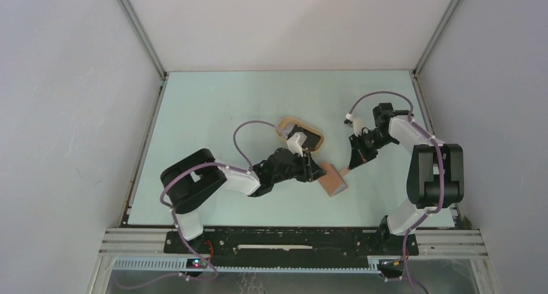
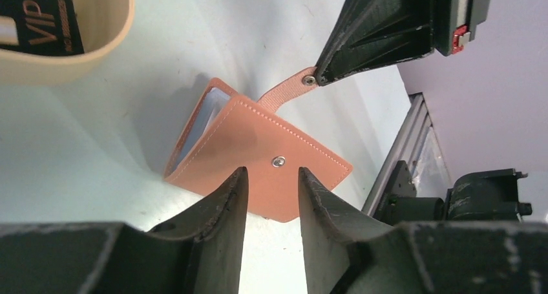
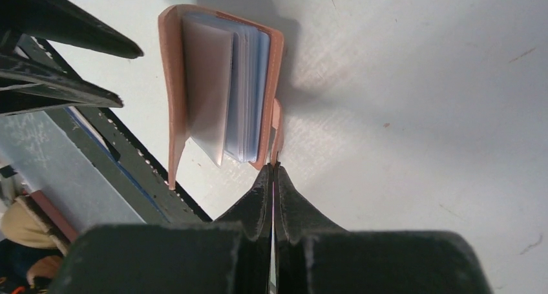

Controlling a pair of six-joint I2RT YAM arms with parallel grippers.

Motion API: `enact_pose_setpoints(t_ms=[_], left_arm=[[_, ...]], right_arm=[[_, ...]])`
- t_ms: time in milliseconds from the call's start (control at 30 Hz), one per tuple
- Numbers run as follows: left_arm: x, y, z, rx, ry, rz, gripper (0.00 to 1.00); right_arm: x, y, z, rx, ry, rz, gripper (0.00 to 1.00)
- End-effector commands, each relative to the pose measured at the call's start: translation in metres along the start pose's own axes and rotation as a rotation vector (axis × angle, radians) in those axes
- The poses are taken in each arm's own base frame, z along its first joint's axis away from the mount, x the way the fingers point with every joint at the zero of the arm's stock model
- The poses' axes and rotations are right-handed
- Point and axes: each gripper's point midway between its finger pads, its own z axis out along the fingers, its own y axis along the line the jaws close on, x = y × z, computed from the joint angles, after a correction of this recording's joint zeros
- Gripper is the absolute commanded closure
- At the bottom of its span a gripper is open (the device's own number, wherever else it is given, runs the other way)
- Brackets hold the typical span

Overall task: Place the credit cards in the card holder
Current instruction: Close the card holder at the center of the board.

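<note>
The reddish-brown card holder (image 1: 333, 179) stands partly open on the table, its light blue pockets (image 3: 242, 94) fanned out. My right gripper (image 3: 274, 168) is shut on its snap tab (image 2: 284, 92) and holds the strap slightly bowed. My left gripper (image 2: 273, 172) is open just short of the card holder's (image 2: 258, 155) partly open cover, with nothing between its fingers. A black credit card (image 2: 39, 16) marked VIP lies in the beige tray (image 2: 64, 64). In the top view the left wrist hides part of the tray (image 1: 287, 121).
The left gripper's fingers (image 3: 64, 42) show at the right wrist view's upper left, beside the card holder (image 3: 171, 87). The table's near edge rail (image 2: 413, 145) and the right arm's base (image 2: 484, 197) lie just past the card holder.
</note>
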Motion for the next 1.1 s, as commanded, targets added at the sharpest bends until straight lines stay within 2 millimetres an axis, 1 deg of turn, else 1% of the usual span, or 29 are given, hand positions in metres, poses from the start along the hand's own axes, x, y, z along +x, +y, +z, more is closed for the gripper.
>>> enact_pose_setpoints(t_ms=[0, 167, 300, 400, 567, 667, 733, 800, 900, 1067], left_arm=[[-0.021, -0.006, -0.014, -0.002, -0.061, 0.165, 0.61], [-0.020, 0.003, -0.006, -0.035, -0.002, 0.262, 0.61], [-0.018, 0.011, 0.001, -0.063, 0.024, 0.284, 0.65], [-0.014, 0.014, 0.006, -0.063, 0.038, 0.285, 0.65], [-0.015, 0.011, 0.014, -0.045, 0.046, 0.298, 0.64], [-0.013, 0.016, 0.021, -0.065, 0.062, 0.297, 0.64], [-0.009, 0.022, 0.024, -0.085, 0.085, 0.290, 0.65], [-0.004, 0.027, 0.026, -0.100, 0.099, 0.281, 0.69], [0.002, 0.034, 0.026, -0.116, 0.119, 0.263, 0.78], [0.007, 0.038, 0.027, -0.103, 0.124, 0.212, 0.87]], right_arm=[[-0.020, 0.003, -0.006, 0.065, -0.048, -0.124, 1.00], [-0.027, 0.013, 0.003, 0.095, -0.020, -0.231, 1.00], [-0.034, 0.020, 0.006, 0.120, -0.021, -0.306, 1.00], [-0.038, 0.026, 0.007, 0.120, -0.029, -0.347, 1.00], [-0.042, 0.029, 0.009, 0.129, -0.033, -0.366, 1.00], [-0.044, 0.031, 0.009, 0.123, -0.042, -0.371, 1.00], [-0.044, 0.032, 0.008, 0.117, -0.048, -0.377, 1.00], [-0.045, 0.034, 0.008, 0.112, -0.050, -0.383, 1.00], [-0.043, 0.039, 0.011, 0.086, -0.049, -0.408, 1.00], [-0.037, 0.050, 0.020, 0.045, -0.028, -0.441, 1.00]])
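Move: The card holder, its cover tented half open, has its middle about 4 cm right, 1 cm back and 4 cm below the open left fingers. From the right hand, already pinching the end of its strap, the holder's middle lies roughly 5 cm left, 4 cm back and 3 cm lower. The card tray stands some 14 cm ahead of the left hand and 8 cm to its left, also about 4 cm lower. The holder's cover is brought down by the left hand, which rises about 1 cm, then sinks some 4 to 5 cm onto it while easing 2 cm forward, rolling about 15 degrees and narrowing its fingers, to end with the tips pressing on the cover. The right hand keeps its shut grip on the strap and carries the strap end about 5 cm left, towards the cover's snap, rising slightly and turning counter-clockwise. ##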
